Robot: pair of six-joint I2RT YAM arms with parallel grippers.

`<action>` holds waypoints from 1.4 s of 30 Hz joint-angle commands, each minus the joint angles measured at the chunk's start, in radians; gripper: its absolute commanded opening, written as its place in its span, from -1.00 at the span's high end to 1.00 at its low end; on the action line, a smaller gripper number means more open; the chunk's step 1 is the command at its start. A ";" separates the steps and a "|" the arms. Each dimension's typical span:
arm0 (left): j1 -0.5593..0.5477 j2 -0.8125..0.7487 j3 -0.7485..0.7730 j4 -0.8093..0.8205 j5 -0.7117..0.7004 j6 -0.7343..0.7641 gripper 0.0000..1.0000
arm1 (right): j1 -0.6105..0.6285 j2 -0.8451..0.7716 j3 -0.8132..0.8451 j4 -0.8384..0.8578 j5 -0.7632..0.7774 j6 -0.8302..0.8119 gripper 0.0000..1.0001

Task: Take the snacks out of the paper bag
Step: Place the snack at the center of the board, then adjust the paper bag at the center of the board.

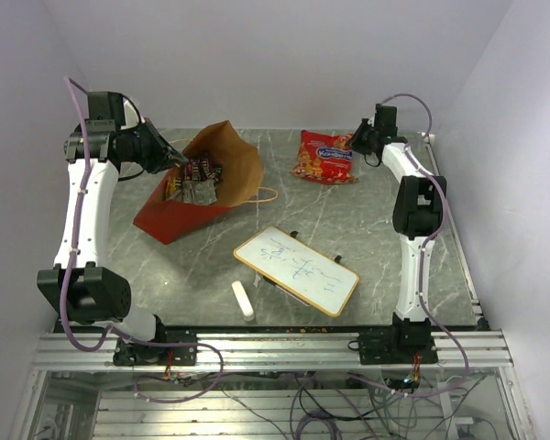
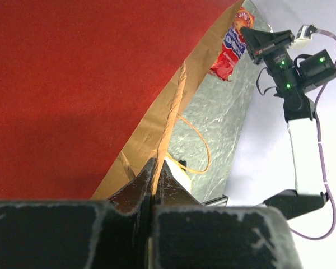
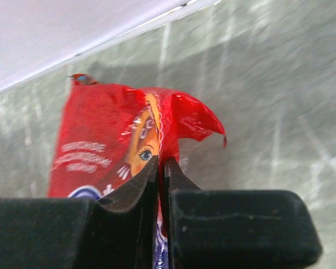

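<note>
The red paper bag (image 1: 170, 215) lies on its side at the left, its brown mouth facing right. Small purple and yellow snacks (image 1: 195, 179) show inside the mouth. My left gripper (image 1: 177, 158) is shut on the bag's twisted handle; in the left wrist view the brown handle runs into the closed left gripper (image 2: 157, 168) beside the bag's red wall (image 2: 73, 84). The large red-orange snack bag (image 1: 325, 156) lies on the table at the back right. My right gripper (image 1: 359, 140) is shut on a fold at its edge, and the right wrist view has that packet (image 3: 101, 145) pinched in the right gripper (image 3: 161, 163).
A white whiteboard (image 1: 296, 270) with a wooden frame lies at the table's middle front, and a small white eraser stick (image 1: 243, 300) lies left of it. One twine handle (image 1: 266, 194) loops out onto the table. White walls close in the back and sides.
</note>
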 commanded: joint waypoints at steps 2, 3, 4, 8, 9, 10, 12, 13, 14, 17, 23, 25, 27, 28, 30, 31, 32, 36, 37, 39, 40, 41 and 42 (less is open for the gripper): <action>0.007 -0.016 0.037 -0.036 -0.001 0.030 0.86 | -0.013 0.076 0.191 -0.148 0.125 -0.158 0.66; 0.008 -0.019 0.035 -0.038 -0.001 0.034 0.86 | -0.014 0.067 0.188 -0.172 0.159 -0.162 0.52; 0.008 -0.023 0.033 -0.040 -0.001 0.036 0.86 | -0.015 0.052 0.174 -0.190 0.186 -0.163 0.38; 0.007 -0.034 -0.001 -0.023 0.020 0.035 0.86 | -0.012 -0.031 0.129 -0.266 0.254 -0.153 -0.16; 0.006 -0.035 -0.005 -0.021 0.026 0.035 0.86 | -0.010 -0.045 0.144 -0.307 0.276 -0.143 -0.30; 0.007 -0.034 -0.010 -0.021 0.032 0.035 0.86 | -0.008 -0.057 0.161 -0.353 0.286 -0.132 -0.41; 0.006 -0.036 -0.013 -0.021 0.038 0.039 0.86 | 0.000 -0.095 0.175 -0.430 0.301 -0.105 -0.55; 0.006 -0.035 -0.013 -0.024 0.040 0.041 0.86 | 0.010 -0.121 0.167 -0.459 0.304 -0.095 -0.59; 0.007 -0.034 -0.012 -0.025 0.048 0.040 0.86 | 0.015 -0.147 0.149 -0.484 0.306 -0.080 -0.61; 0.007 -0.031 -0.011 -0.032 0.057 0.042 0.86 | 0.050 -0.261 0.034 -0.522 0.247 -0.022 -0.63; 0.005 -0.027 -0.045 -0.029 0.071 0.029 0.86 | 0.227 -0.563 -0.323 -0.444 0.030 0.147 -0.63; 0.004 -0.031 -0.061 -0.030 0.081 0.022 0.86 | 0.299 -0.648 -0.447 -0.418 -0.041 0.220 -0.62; 0.005 -0.031 -0.066 -0.037 0.080 0.024 0.86 | 0.336 -0.726 -0.551 -0.377 -0.120 0.307 -0.62; 0.003 -0.030 -0.069 -0.042 0.079 0.024 0.86 | 0.346 -0.765 -0.596 -0.368 -0.147 0.338 -0.62; 0.001 -0.034 -0.077 -0.050 0.078 0.024 0.86 | 0.356 -0.838 -0.665 -0.348 -0.187 0.394 -0.62; -0.001 -0.035 -0.077 -0.057 0.072 0.025 0.86 | 0.356 -0.870 -0.676 -0.355 -0.189 0.399 -0.62; -0.003 -0.039 -0.080 -0.062 0.063 0.026 0.86 | 0.356 -0.903 -0.671 -0.365 -0.179 0.385 -0.62; -0.010 -0.053 -0.098 -0.051 0.060 0.018 0.86 | 0.357 -0.936 -0.597 -0.422 -0.078 0.255 -0.63; -0.010 -0.059 -0.107 -0.043 0.076 0.011 0.86 | 0.358 -0.933 -0.593 -0.404 -0.076 0.242 -0.63; -0.011 -0.063 -0.113 -0.032 0.080 0.010 0.86 | 0.356 -0.910 -0.596 -0.339 -0.119 0.224 -0.63; -0.011 -0.065 -0.110 -0.040 0.071 0.017 0.86 | 0.358 -0.888 -0.587 -0.320 -0.142 0.215 -0.62; -0.014 -0.068 -0.114 -0.044 0.063 0.023 0.86 | 0.360 -0.863 -0.570 -0.304 -0.170 0.206 -0.61; -0.014 -0.070 -0.124 -0.049 0.066 0.020 0.86 | 0.365 -0.841 -0.562 -0.291 -0.180 0.200 -0.60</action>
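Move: The right hand still pinches the right edge of the snack, whose middle lies about 9 cm to its left, 3 cm back and 5 cm below. From the same hand, the paper bag is some 40 cm left and 18 cm back, and the board about 40 cm back and 18 cm left, low down. From the left hand, which holds the paper bag's handle, the snack is roughly 23 cm ahead, 35 cm right and well below. Right hand opens wide, frees the snack and swings about 30 cm back, left and up; left sinks slightly. ##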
